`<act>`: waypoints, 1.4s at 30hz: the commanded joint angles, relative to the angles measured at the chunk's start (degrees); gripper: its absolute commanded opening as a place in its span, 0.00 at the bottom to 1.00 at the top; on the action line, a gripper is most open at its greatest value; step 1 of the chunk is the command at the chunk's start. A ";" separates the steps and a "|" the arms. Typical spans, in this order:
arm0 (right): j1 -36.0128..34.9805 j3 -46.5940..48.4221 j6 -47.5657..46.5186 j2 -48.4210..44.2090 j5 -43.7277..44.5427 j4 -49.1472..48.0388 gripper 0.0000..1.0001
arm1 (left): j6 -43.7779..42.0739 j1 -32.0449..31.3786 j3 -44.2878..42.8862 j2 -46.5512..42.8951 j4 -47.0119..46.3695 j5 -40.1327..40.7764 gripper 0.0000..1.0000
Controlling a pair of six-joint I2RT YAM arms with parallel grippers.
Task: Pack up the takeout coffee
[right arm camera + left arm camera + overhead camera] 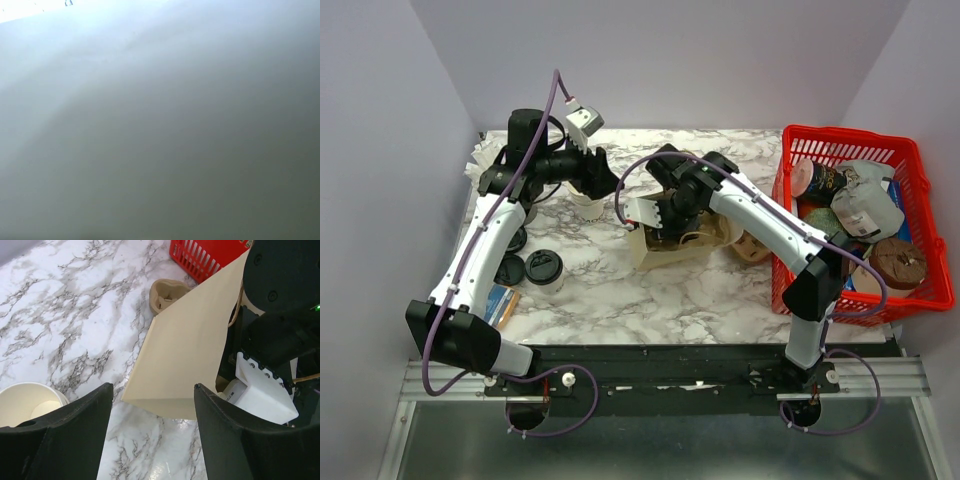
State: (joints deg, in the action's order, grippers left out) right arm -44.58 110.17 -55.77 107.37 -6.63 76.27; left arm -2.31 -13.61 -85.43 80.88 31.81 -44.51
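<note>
The takeout coffee (pixel 545 272), a small white cup with a black lid, stands at the left of the marble table, near my left arm's forearm. My left gripper (pixel 603 178) (pixel 152 387) hovers farther back, open, with the tan paper bag in view between its fingers. A lidless white cup (pixel 588 205) (pixel 27 402) stands just beside it. The tan paper bag (pixel 675 250) (pixel 195 350) sits mid-table. My right gripper (pixel 655 215) is at the bag's mouth, and its white camera mount shows at the bag's edge. The right wrist view is a blank grey blur.
Loose black lids (pixel 512 268) lie left of the coffee. A brown cardboard cup carrier (pixel 750 245) (pixel 167 292) lies right of the bag. A red basket (pixel 840 133) (pixel 210 257) full of items stands at the right edge. A blue packet (pixel 502 305) lies front left.
</note>
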 commanded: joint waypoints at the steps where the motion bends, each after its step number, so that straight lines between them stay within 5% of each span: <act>1: -0.33 -2.15 -0.92 1.44 2.50 0.03 0.16 | 2.04 0.42 -1.41 -0.37 -0.87 1.27 0.74; 10: -0.33 -3.91 -1.09 2.14 5.14 -5.07 0.20 | 3.54 1.30 -1.85 0.24 -1.67 1.09 0.74; 18: -0.16 -3.74 -1.71 2.14 5.14 -4.46 0.48 | 3.54 1.56 -1.67 -0.20 -1.84 0.83 0.74; 24: -0.16 -1.28 -1.45 1.61 4.35 -2.18 0.60 | 4.24 2.27 -1.85 -0.37 -2.37 -0.05 0.74; 32: -0.25 -0.40 0.22 0.12 5.31 -1.30 0.61 | 5.47 2.88 -1.06 -0.29 -3.51 -1.10 0.75; 42: -0.16 12.43 4.00 -3.04 5.58 -1.73 0.66 | 3.98 3.15 -2.99 0.94 -3.95 -4.61 0.76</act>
State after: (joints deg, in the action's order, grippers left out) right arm -44.58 118.30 -54.02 107.46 -2.26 74.08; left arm 2.15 -10.81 -85.82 81.12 28.47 -45.25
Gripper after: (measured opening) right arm 0.647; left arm 0.756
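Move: My right hand is down inside the paper bag, holding the cup carrier; the bag floor lies almost straight below, about 5 cm down. A second carrier sits outside, some 17 cm to the right, about level fore-and-aft and 6 cm lower. The white cup stack is roughly 20 cm left and 6 cm farther out. From my left hand, the bag floor is about 15 cm right, 7 cm back and 20 cm below. I ease my right hand about 2 cm forward and slightly down to set the carrier on the bag floor, then spread my fingers and let go of it. I pause there, then draw the open hand up about 6 cm towards the bag's mouth, drifting forward, fingertips tilting some 10 degrees outward. My left hand stays open beside the bag, creeping 2 cm forward, left and up. ##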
